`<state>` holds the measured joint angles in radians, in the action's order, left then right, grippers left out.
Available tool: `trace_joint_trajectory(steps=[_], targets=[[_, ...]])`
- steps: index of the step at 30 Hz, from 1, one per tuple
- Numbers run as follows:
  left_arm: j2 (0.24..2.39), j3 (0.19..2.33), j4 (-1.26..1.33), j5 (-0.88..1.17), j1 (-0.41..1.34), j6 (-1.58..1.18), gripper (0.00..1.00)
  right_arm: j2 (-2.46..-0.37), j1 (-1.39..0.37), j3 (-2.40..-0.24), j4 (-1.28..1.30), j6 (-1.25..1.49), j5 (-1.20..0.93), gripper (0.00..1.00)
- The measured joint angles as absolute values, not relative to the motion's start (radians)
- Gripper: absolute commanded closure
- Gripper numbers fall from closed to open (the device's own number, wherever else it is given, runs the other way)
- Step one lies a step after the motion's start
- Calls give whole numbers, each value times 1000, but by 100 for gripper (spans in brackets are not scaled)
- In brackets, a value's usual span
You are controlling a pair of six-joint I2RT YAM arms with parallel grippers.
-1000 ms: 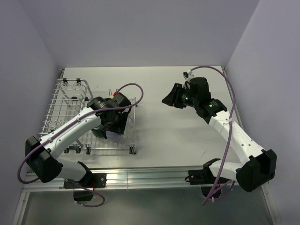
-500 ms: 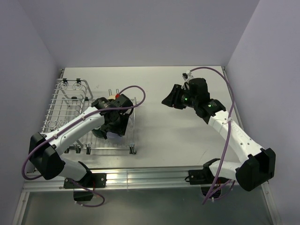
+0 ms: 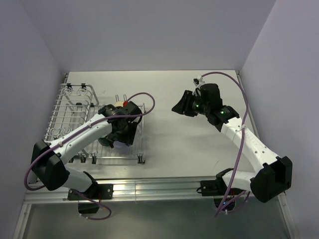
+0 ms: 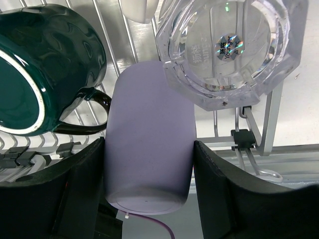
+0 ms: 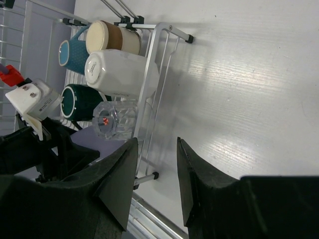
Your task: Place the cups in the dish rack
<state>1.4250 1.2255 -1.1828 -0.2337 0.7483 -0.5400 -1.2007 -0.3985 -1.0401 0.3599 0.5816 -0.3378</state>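
Observation:
My left gripper [image 4: 149, 199] is shut on the lavender cup [image 4: 149, 144], which lies on its side over the near right corner of the dish rack [image 4: 269, 114]. The dark teal mug [image 4: 45, 64] lies left of it, the clear glass tumbler [image 4: 229, 50] at its upper right, and the white mug [image 4: 139, 10] beyond. The right wrist view shows the light blue mug [image 5: 70, 52], brown cup [image 5: 112, 37], white mug [image 5: 119, 72], teal mug [image 5: 79, 99], tumbler [image 5: 114, 119] and lavender cup [image 5: 92, 137] in the rack [image 5: 154, 64]. My right gripper [image 5: 157, 149] is open and empty, above the table right of the rack.
The silver rack [image 3: 60, 107] stands at the table's left, with two bare wire prongs at its far end. The white table [image 3: 189, 144] stretches to the right of it. Purple walls close in on the left, back and right.
My left gripper has come down slightly with the lavender cup, which is now mostly hidden under the wrist from above. The right arm has barely moved.

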Motion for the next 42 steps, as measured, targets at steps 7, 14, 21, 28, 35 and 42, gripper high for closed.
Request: trace_joint_trajectory(steps=[7, 14, 21, 28, 35, 42], targets=[[1425, 1221, -1178, -240, 751, -544, 23, -1201, -398, -1039, 360, 582, -341, 55], [1422, 1221, -1172, -261, 754, -545, 21, -1201, -398, -1039, 360, 582, -342, 55], [1414, 1221, -1171, -271, 756, -548, 21, -1203, -398, -1039, 360, 582, -342, 55], [1400, 1252, -1183, -289, 756, -548, 21, -1211, -398, -1039, 360, 582, -342, 56], [1367, 1378, -1203, -321, 758, -547, 21, -1216, -398, -1040, 361, 581, -340, 56], [1345, 1539, -1184, -357, 762, -534, 1, -1206, -398, -1074, 421, 556, -302, 55]])
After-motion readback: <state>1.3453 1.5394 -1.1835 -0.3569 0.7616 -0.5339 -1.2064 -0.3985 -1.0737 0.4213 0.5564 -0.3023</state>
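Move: The left hand has the purple cup between its fingers, bottom up in the front right corner of the dish rack, the cup's middle straight below the hand point by about 3 cm. At much the same height, the dark green mug lies some 9 cm to the left and 5 cm farther out, the clear glass about 7 cm ahead and 5 cm to the right, and the white mug roughly 12 cm ahead and 4 cm right. From the right hand, the purple cup is some 24 cm to the left, 12 cm back and 13 cm lower. The left hand stays almost in place over the front right corner of the rack while its fingers ease open just enough to let go of the purple cup's sides, hardly shifting for the better part of a second. Then it pulls up and away from the cup with growing speed, about 12 cm up and 5 cm forward with a slight drift right, the wrist tilting so the fingers swing some 20 degrees outward, and the fingers spread fully near the end once clear. ##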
